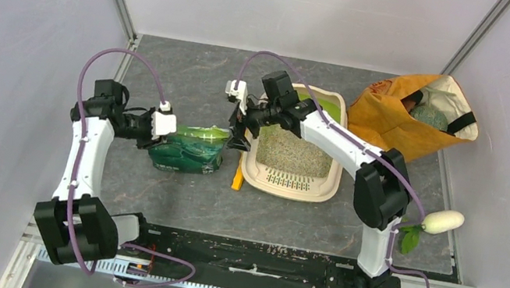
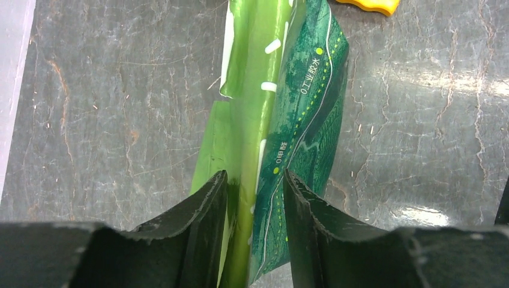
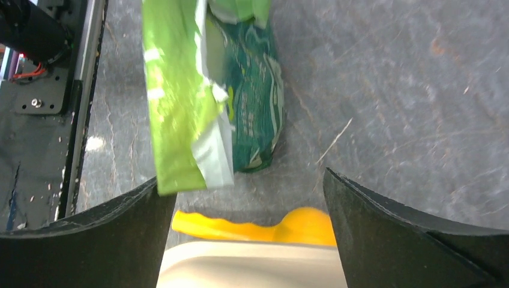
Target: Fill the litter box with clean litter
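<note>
The litter box (image 1: pixel 328 191) sits at the table's middle, beige-rimmed with lime green at its far end. Pale sandy clean litter (image 1: pixel 294 151) covers its floor. A green printed bag (image 1: pixel 191 150) lies to its left. My left gripper (image 1: pixel 159 141) is at the bag's left end. In the left wrist view the gripper (image 2: pixel 255 177) stands open, its fingers parted with the bag's (image 2: pixel 300 108) folded edge between them. My right gripper (image 1: pixel 239 135) hovers at the box's left rim. It (image 3: pixel 243 180) is wide open and holds nothing, with the beige rim (image 3: pixel 252 264) below it and the bag (image 3: pixel 180 90) beyond.
An orange scoop (image 1: pixel 237 179) lies on the table between bag and box, also in the right wrist view as the scoop (image 3: pixel 240 228). An orange fabric bag (image 1: pixel 390 120) sits at the back right. A white radish toy (image 1: pixel 444 222) lies by the right edge.
</note>
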You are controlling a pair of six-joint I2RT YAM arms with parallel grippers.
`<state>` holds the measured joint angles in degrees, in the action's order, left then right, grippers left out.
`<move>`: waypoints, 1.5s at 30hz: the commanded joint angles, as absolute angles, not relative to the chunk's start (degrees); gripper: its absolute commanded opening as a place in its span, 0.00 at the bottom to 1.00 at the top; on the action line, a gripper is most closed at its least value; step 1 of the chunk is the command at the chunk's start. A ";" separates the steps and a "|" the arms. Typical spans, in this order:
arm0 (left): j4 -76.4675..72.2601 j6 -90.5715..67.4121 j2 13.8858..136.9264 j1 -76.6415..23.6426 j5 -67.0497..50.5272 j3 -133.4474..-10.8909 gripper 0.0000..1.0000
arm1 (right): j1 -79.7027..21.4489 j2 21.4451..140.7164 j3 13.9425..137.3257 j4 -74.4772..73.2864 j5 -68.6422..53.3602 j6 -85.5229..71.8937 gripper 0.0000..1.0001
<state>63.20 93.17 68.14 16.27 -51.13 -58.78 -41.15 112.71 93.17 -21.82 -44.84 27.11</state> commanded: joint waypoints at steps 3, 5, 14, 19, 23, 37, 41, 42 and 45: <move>65.04 94.36 67.84 16.26 -52.96 -60.63 0.49 | -44.66 107.72 93.14 -11.38 -42.99 27.22 0.97; 65.04 93.71 67.88 16.25 -52.88 -61.34 0.52 | -45.19 106.41 91.90 -9.85 -42.89 27.57 0.97; 62.86 90.07 66.57 16.26 -55.44 -64.47 0.78 | -45.64 102.61 90.11 -10.78 -41.78 29.44 0.97; 60.41 86.77 65.69 15.76 -57.03 -65.82 0.84 | -45.01 100.02 92.17 -15.09 -42.19 26.51 0.97; 57.75 84.91 65.64 14.69 -56.10 -65.89 0.86 | -43.63 98.04 93.05 -18.74 -41.19 23.93 0.97; 50.49 69.17 59.36 1.30 -51.79 -71.10 0.88 | -25.68 74.67 84.67 -48.43 -31.45 23.30 0.97; 48.69 61.19 60.05 -2.92 -52.29 -72.87 0.87 | -19.68 65.41 78.86 -57.30 -26.67 24.76 0.96; 48.69 60.31 60.33 -3.58 -52.19 -72.95 0.87 | -18.95 63.94 77.92 -59.03 -25.33 24.85 0.96; 48.67 56.43 60.99 -6.96 -49.71 -72.70 0.83 | -16.27 61.37 75.28 -61.56 -23.77 23.89 0.96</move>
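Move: The green litter bag lies between the hands. Its middle is about 9 cm to the right of the left hand and some 8 cm below it, and for the right hand about 13 cm left, 5 cm back and 8 cm down. The litter box is roughly 16 cm right of the right hand, 2 cm farther out and 11 cm below. The yellow scoop lies about 5 cm back and 14 cm below that hand, 1 cm to its right, against the box's left side. Already slack around the bag's left top corner, the left fingers spread nearly full and come free, rising about 13 cm, then swinging right over the bag towards the litter box. The right hand, already wide open, lifts off the bag's other end, first slightly left and back, then sweeps some 25 cm right across the litter box to above its right rim, still climbing for most of the way and turning clockwise. ##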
